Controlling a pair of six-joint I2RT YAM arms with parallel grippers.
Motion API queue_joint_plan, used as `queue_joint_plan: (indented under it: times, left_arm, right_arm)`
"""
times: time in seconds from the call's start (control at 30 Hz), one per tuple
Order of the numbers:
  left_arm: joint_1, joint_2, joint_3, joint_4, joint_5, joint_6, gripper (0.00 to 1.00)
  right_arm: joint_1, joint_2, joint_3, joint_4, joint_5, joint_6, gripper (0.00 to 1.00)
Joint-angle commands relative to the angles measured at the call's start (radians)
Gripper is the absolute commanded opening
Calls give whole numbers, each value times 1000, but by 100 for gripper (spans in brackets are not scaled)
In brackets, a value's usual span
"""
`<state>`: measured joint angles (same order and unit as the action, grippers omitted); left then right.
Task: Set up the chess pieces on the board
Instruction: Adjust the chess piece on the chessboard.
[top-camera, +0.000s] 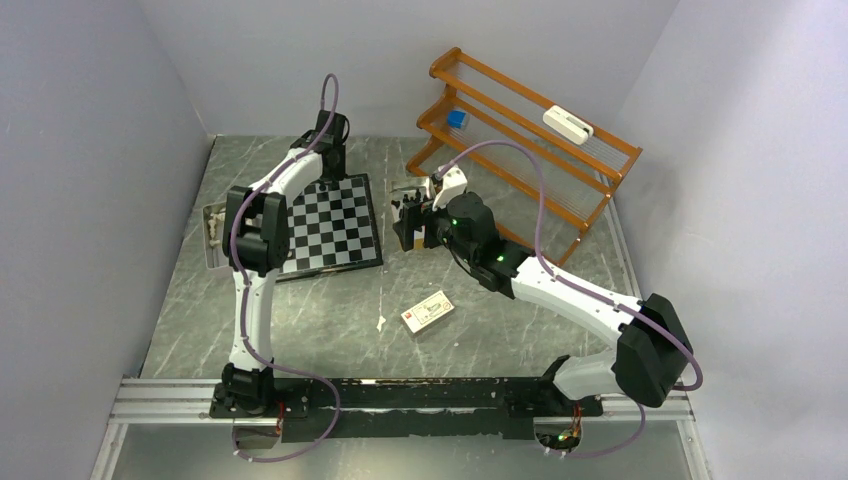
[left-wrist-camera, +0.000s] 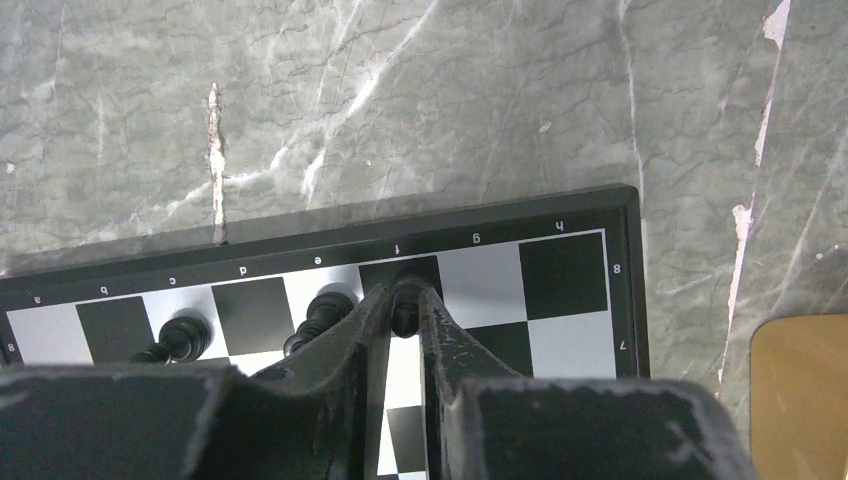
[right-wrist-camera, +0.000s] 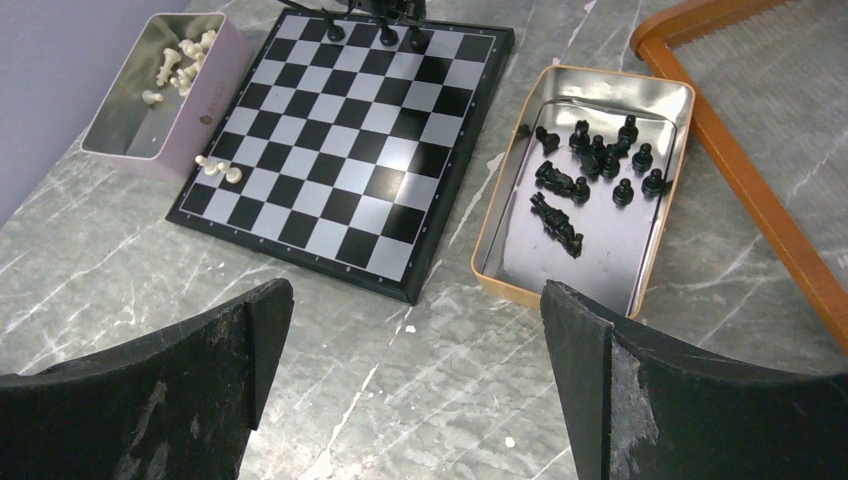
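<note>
The checkered board (right-wrist-camera: 330, 150) lies on the grey table, left of centre in the top view (top-camera: 345, 235). My left gripper (left-wrist-camera: 404, 292) is at the board's far edge, shut on a black chess piece (left-wrist-camera: 405, 312) standing on a dark back-row square. Two other black pieces (left-wrist-camera: 325, 310) (left-wrist-camera: 183, 335) stand in the same row. My right gripper (right-wrist-camera: 415, 330) hangs open and empty over the tin of black pieces, near the board's right side. Several black pieces (right-wrist-camera: 590, 165) lie in a tan tin (right-wrist-camera: 500, 260). Pale pieces (right-wrist-camera: 175, 60) sit in a lilac tin (right-wrist-camera: 195, 115); two pale ones (right-wrist-camera: 220, 168) lie on the board's left edge.
An orange wooden rack (top-camera: 530, 140) stands at the back right, holding a white object (top-camera: 567, 124) and a small blue one (top-camera: 457, 118). A small card box (top-camera: 427, 311) lies on the table nearer the arm bases. Grey walls close in left and right.
</note>
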<state>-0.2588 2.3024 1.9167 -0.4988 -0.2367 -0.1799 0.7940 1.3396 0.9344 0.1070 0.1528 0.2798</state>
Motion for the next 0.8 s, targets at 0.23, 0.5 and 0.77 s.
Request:
queue_joint_plan:
  times: [0.23, 0.5, 0.77]
  left_arm:
    - [3, -4, 6, -9, -22, 15, 28]
    - [1, -51, 30, -22, -8, 9, 39]
    - [1, -149, 76, -47, 75, -19, 50]
  right_arm:
    - [4, 13, 15, 26, 3, -8, 100]
    - [4, 35, 28, 16, -3, -3, 100]
    - [4, 37, 39, 10, 13, 42, 100]
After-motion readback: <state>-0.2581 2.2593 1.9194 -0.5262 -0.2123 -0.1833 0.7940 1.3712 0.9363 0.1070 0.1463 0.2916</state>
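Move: Between the left hand's barely parted fingertips, some 1 cm below the hand point, stands the black chess piece on the far-row f square. Its neighbour on e stands about 3 cm to the left and 1 cm nearer the base; another black piece on c is roughly 9 cm left and 2 cm back. The tray of black pieces lies some 20 cm right and 9 cm back. From the idle right hand the f piece is about 24 cm ahead, 20 cm left and 18 cm below. Letting go of the f-square piece, the left hand stays in place over it while the fingers spread steadily from nearly shut to about half open, then it lifts straight up off the piece, quickening at the end, by about 2 cm. The wrist hardly turns, and the fingers are still opening as the hand rises. ##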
